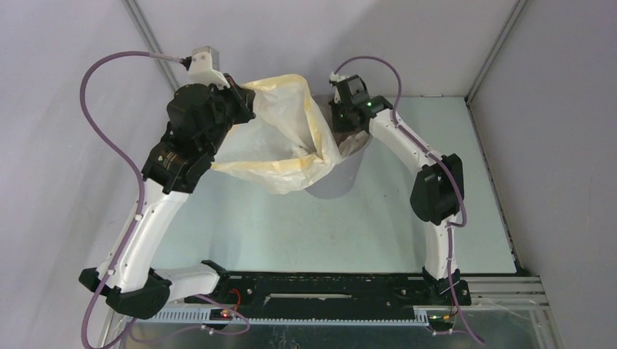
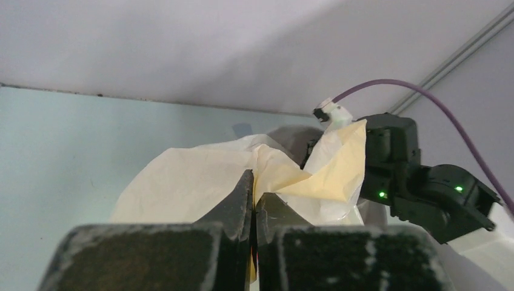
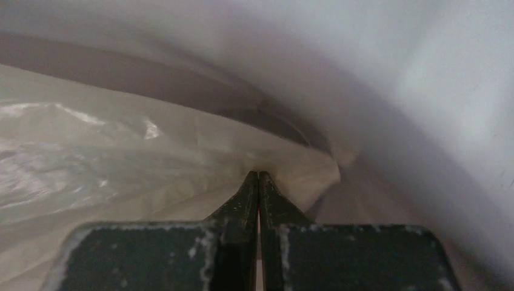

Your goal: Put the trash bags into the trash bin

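The pale yellow-cream trash bag [image 1: 291,123] hangs stretched between my two grippers above the table's far middle. My left gripper [image 1: 249,102] is shut on the bag's left edge; in the left wrist view its fingertips [image 2: 254,188] pinch a fold of the bag [image 2: 194,176]. My right gripper [image 1: 340,122] is shut on the bag's right side, at the mouth of the light grey trash bin [image 1: 349,171]. In the right wrist view the fingertips [image 3: 259,174] pinch the bag [image 3: 121,157] against the bin's smooth inner wall [image 3: 394,121]. The bag drapes over the bin's left part and hides it.
The right arm's black wrist [image 2: 418,182] with green lights sits close to the bag's right side. The enclosure's back wall [image 1: 305,36] and metal corner posts [image 1: 495,51] stand just behind both grippers. Purple cables [image 1: 109,138] loop off both wrists.
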Available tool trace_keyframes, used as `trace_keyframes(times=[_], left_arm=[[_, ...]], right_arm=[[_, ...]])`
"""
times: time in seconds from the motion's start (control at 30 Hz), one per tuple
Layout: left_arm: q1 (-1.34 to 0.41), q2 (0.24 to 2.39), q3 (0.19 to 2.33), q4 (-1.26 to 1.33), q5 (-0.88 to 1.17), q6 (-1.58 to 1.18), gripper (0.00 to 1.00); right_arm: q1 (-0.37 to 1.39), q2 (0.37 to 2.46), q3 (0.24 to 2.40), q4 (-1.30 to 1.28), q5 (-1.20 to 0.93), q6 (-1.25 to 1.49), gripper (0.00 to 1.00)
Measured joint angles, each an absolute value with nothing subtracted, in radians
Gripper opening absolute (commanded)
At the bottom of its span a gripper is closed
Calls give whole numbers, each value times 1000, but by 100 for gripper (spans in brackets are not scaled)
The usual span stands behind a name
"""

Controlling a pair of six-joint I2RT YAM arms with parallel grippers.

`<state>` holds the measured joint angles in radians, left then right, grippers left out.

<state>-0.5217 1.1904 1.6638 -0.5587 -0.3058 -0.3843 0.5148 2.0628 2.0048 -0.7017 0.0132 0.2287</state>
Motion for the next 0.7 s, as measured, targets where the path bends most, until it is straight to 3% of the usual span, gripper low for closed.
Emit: trace_keyframes(times=[0.23,0.37,0.57,0.7], left_arm=[[-506,1208,1613,-543,-256,-393,3],[-493,1208,1611,-540,-246,-397,3],[-485,1198,1611,-540,-232,-410,3],[-485,1193,1611,-539,-228,-418,3]], right_arm=[[517,2047,1871,-654,16,229,2],[518,1962,1853,-676,-2,226,27],[532,1730,1859,-693,-25,202,44],[598,1602,1873,-710,-13,179,61]])
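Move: The bag's bunched lower part lies just under the right fingertips, about 4 cm below and some 2 cm left and 1 cm back. They are already inside the bin, whose middle is roughly 3 cm left, 3 cm back and 5 cm below. The bag's open mouth hangs about 16 cm left, 17 cm back and 19 cm above that hand. From the left hand, which pinches the mouth's edge, the bin's middle is about 11 cm ahead, 21 cm right and 31 cm lower. The bag in the bin gets one last short shove, the right hand's shut fingers going down about 4 cm; then that hand climbs roughly 20 cm and draws back some 9 cm, coming off the bag and up out of the bin, opening to about half and tipping its fingers up. The left hand keeps its pinch on the mouth's edge, sinking about 2 cm. ##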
